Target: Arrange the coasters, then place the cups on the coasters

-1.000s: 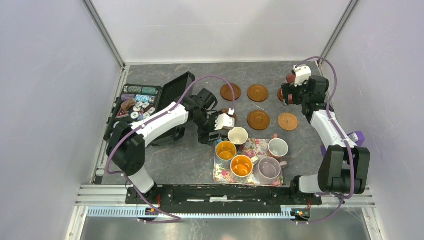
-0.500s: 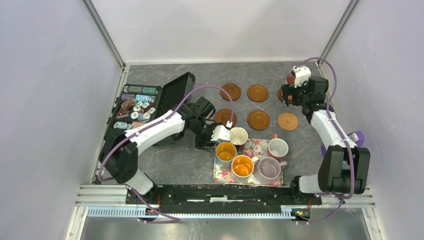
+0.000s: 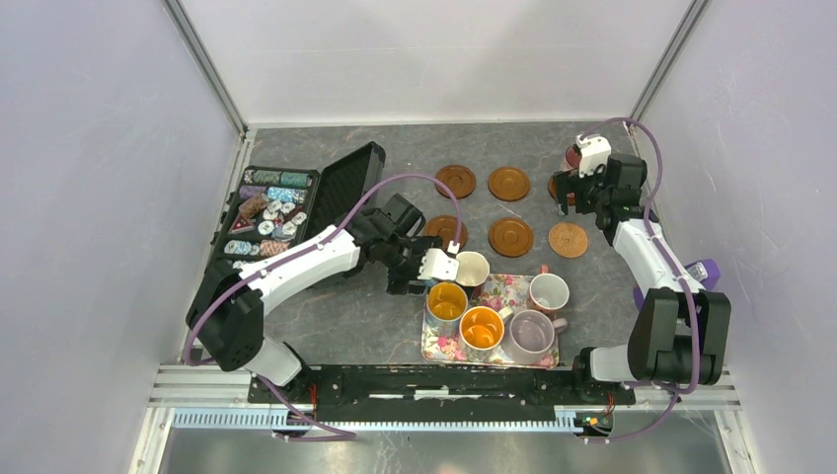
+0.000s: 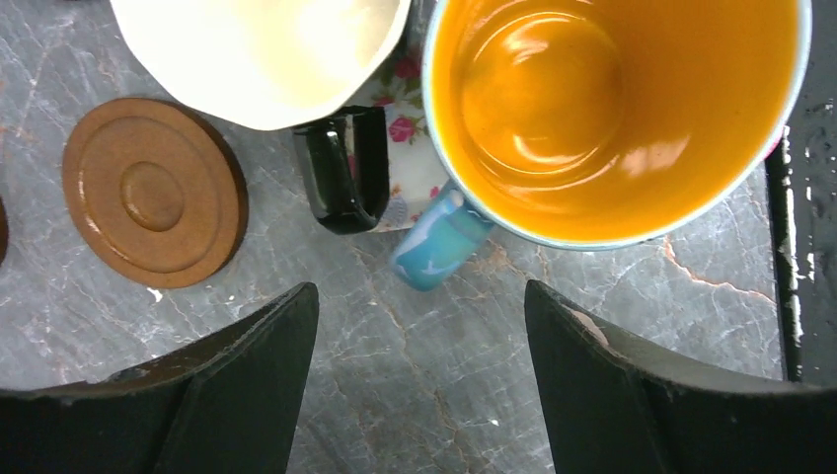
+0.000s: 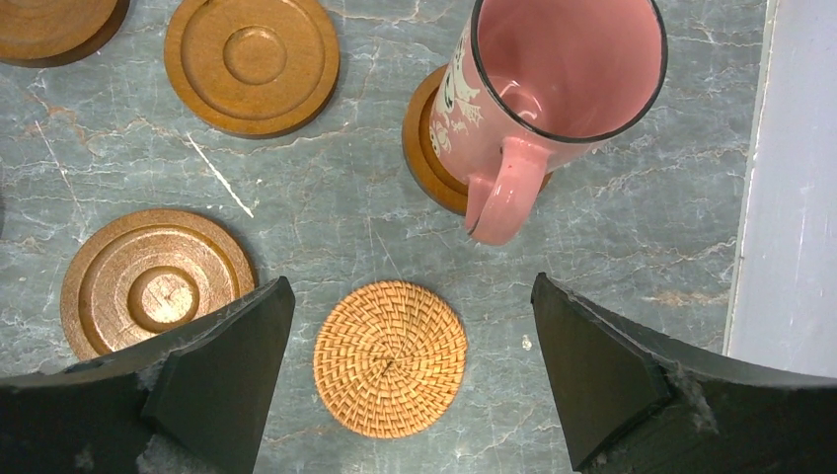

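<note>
My left gripper point(image 3: 417, 284) point(image 4: 419, 288) hangs open over bare table just left of the floral tray point(image 3: 508, 288). The blue orange-lined cup point(image 3: 446, 300) point(image 4: 612, 109) points its blue handle at the jaws. The black cup with cream lining point(image 3: 471, 268) point(image 4: 266, 49) stands beside it. A brown coaster point(image 3: 446, 230) point(image 4: 153, 193) lies to the left. My right gripper point(image 3: 568, 197) point(image 5: 413, 279) is open above the tan woven coaster point(image 3: 568, 239) point(image 5: 390, 357). The pink cup point(image 3: 573, 155) point(image 5: 563, 69) stands on a brown coaster point(image 5: 429, 148).
Three more cups sit on the tray: orange-lined point(image 3: 481, 326), lilac point(image 3: 531, 334) and white-pink point(image 3: 548, 292). Bare brown coasters point(image 3: 455, 181) point(image 3: 508, 183) point(image 3: 510, 237) lie mid-table. An open case of poker chips point(image 3: 271, 212) is at the left. The wall stands close on the right.
My left gripper has shifted only slightly, still at the tray's left edge by the blue cup. The right arm has barely shifted.
</note>
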You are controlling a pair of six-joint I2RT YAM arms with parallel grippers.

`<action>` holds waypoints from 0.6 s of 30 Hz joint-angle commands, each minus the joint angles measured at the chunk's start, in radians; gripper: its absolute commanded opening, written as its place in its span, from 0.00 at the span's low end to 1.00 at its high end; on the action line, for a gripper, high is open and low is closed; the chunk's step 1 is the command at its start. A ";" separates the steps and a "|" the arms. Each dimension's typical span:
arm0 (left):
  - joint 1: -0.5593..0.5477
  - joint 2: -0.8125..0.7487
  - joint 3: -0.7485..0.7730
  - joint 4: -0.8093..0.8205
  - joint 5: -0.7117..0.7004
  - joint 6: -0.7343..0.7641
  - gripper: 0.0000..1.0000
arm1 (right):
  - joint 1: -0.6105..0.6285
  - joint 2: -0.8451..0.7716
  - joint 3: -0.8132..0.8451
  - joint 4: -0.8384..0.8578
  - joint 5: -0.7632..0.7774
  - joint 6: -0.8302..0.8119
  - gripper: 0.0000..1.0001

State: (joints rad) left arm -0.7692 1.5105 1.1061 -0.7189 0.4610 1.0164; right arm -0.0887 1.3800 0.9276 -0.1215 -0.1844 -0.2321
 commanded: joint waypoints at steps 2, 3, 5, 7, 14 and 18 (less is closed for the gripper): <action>-0.009 0.008 0.038 0.064 0.031 -0.056 0.84 | 0.003 -0.040 -0.010 0.010 -0.020 0.005 0.98; -0.016 0.010 0.036 0.064 0.043 -0.061 0.83 | 0.003 -0.040 -0.012 0.008 -0.020 0.005 0.98; -0.028 0.015 0.031 0.056 0.064 -0.059 0.81 | 0.003 -0.040 -0.012 0.003 -0.021 0.000 0.98; -0.037 0.017 0.022 0.036 0.078 -0.042 0.76 | 0.003 -0.043 -0.013 0.000 -0.015 -0.007 0.98; -0.052 -0.003 -0.017 -0.026 0.102 0.009 0.58 | 0.003 -0.053 -0.028 -0.003 -0.013 -0.018 0.98; -0.073 0.017 -0.019 -0.036 0.099 0.014 0.56 | 0.003 -0.052 -0.032 0.000 -0.017 -0.018 0.98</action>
State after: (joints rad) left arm -0.8158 1.5223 1.1000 -0.7193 0.5106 1.0142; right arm -0.0887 1.3537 0.9024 -0.1448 -0.1875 -0.2409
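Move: The blue cup with the orange inside sits about 6 cm back and 5 cm to the right of the left hand, its middle some 2 cm lower; its handle sticks out towards that hand. The white cup is about 11 cm to the hand's right and 1 cm ahead, the other orange-lined cup 12 cm back and 12 cm right. A wooden coaster lies 12 cm ahead, 7 cm right. From the right hand, the blue cup is roughly 20 cm back and 32 cm left, 7 cm lower. The blue cup's handle is brought between the left hand's pads: the hand first edges about 1 cm right, then comes back some 2.5 cm towards the cup, almost level and with hardly any wrist turn. On the way the fingers narrow from wide open to a little over half, straddling the handle, with no grip on it yet. ##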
